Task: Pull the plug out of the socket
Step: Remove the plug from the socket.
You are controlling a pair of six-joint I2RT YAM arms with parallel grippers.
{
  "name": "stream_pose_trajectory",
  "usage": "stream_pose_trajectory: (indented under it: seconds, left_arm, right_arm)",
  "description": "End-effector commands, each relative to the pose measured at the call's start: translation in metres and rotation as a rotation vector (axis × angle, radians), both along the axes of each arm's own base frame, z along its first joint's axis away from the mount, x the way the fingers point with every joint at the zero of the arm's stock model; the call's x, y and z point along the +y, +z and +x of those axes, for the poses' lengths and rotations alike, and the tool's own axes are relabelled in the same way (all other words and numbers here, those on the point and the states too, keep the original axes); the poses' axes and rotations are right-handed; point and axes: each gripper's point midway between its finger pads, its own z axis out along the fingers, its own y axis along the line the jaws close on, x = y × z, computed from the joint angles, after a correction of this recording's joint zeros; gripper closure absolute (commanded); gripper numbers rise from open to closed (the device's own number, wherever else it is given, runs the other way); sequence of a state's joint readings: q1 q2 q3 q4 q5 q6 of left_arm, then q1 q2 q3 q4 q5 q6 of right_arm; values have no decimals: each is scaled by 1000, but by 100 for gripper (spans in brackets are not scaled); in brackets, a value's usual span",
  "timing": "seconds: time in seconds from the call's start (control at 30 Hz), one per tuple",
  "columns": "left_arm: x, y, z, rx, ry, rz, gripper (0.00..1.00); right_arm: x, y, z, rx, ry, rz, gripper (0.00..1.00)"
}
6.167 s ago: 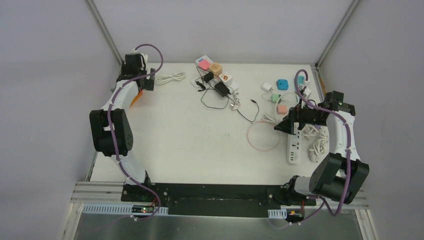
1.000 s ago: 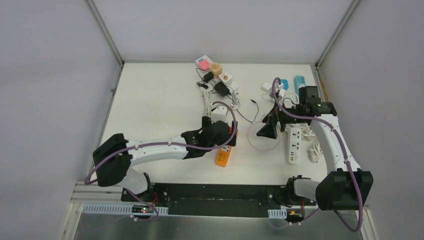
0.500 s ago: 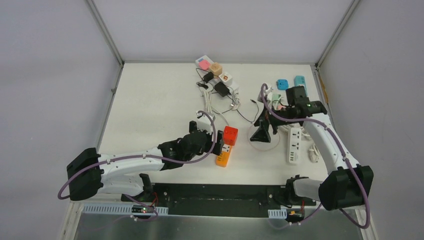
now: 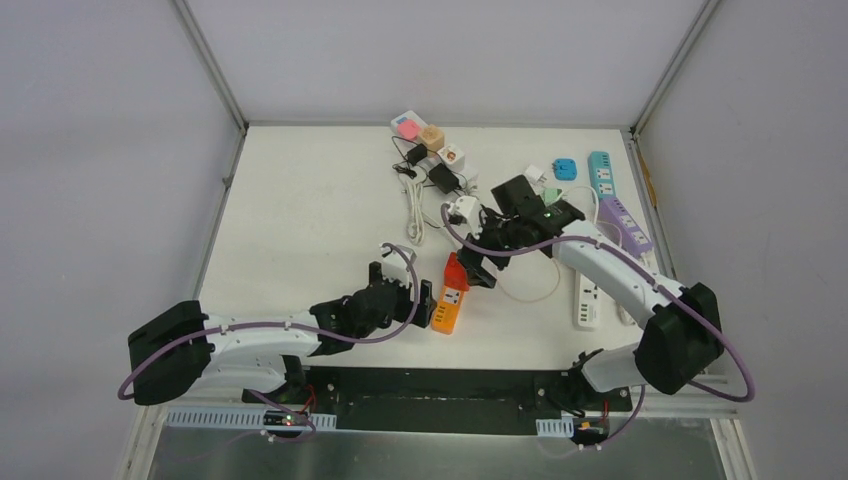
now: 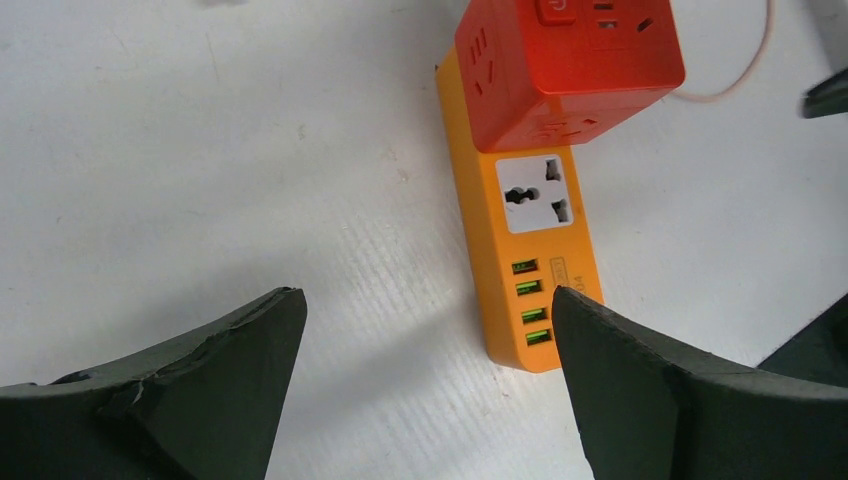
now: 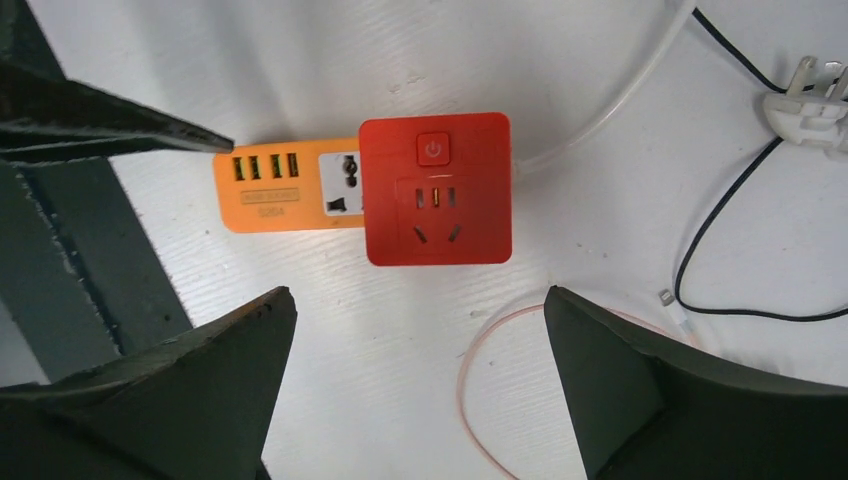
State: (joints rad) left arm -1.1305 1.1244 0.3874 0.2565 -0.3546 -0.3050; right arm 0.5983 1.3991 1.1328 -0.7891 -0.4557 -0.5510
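Observation:
The plug is a red cube adapter (image 6: pixel 437 190) seated in the end of the socket, an orange power strip (image 5: pixel 530 270) lying flat on the white table. From above, the red cube (image 4: pixel 456 272) stands at the far end of the orange strip (image 4: pixel 448 310). My left gripper (image 5: pixel 425 295) is open and empty, low over the table just left of the strip's USB end. My right gripper (image 6: pixel 417 292) is open and empty too, hovering above the table just beside the red cube. In the overhead view the left gripper (image 4: pixel 418 292) and right gripper (image 4: pixel 478 262) flank the strip.
A thin pink cable loop (image 4: pixel 535 285) lies right of the cube, with a white power strip (image 4: pixel 587 290) beyond it. Purple (image 4: pixel 625 222) and teal (image 4: pixel 601 172) strips sit at the right edge. Adapters and black cables (image 4: pixel 430 150) crowd the back middle.
My left gripper has drawn back off the orange strip toward the near left. My right arm has swung left from the white strip to the red cube.

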Motion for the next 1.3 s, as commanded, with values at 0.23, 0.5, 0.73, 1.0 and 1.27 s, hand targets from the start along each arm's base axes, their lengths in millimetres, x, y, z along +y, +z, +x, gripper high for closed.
stream_pose_trajectory:
  seconds: [0.23,0.5,0.73,1.0,1.27]
  left_arm:
    - [-10,9,-5,38,-3,-178,3]
    - [-6,8,-13,74,-4,-213,4]
    - [0,11,-16,89,18,-282,4]
    - [-5,8,-24,155,11,-352,1]
    - [-13,18,-23,213,38,-529,1]
  right_arm:
    - [33,-14,24,-96,-31,-96,0]
    - [44,-39,24,-89,-11,-172,2]
    - [46,-53,19,-65,9,-196,14]
    - [41,-51,14,-56,38,-176,61]
    - [29,-30,7,-15,66,-24,100]
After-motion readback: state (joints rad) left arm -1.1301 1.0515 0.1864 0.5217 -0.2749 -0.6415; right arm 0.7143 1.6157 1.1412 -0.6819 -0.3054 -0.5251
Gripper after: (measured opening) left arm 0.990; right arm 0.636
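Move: The red plug in the socket lies about 4 cm left, 1 cm ahead and 7 cm below the right hand. From the left hand it is roughly 9 cm right, 6 cm ahead and 1 cm below. Its orange socket's middle is some 3 cm back and 1 cm left of it, 4 cm lower. A pink loop is centred some 17 cm right of the plug, level with it; the white cord coil is about 14 cm beyond and 9 cm left. Lower the right gripper about 7 cm, carrying it 4 cm left and 1 cm forward, tilting towards straight down; close its open fingers on two sides of the red plug, then, holding on, ease back right 1 cm. Keep the left gripper open beside the socket's USB end, drawing it back some 2.5 cm and rolling it about 20 degrees so its fingers point more to the right. ##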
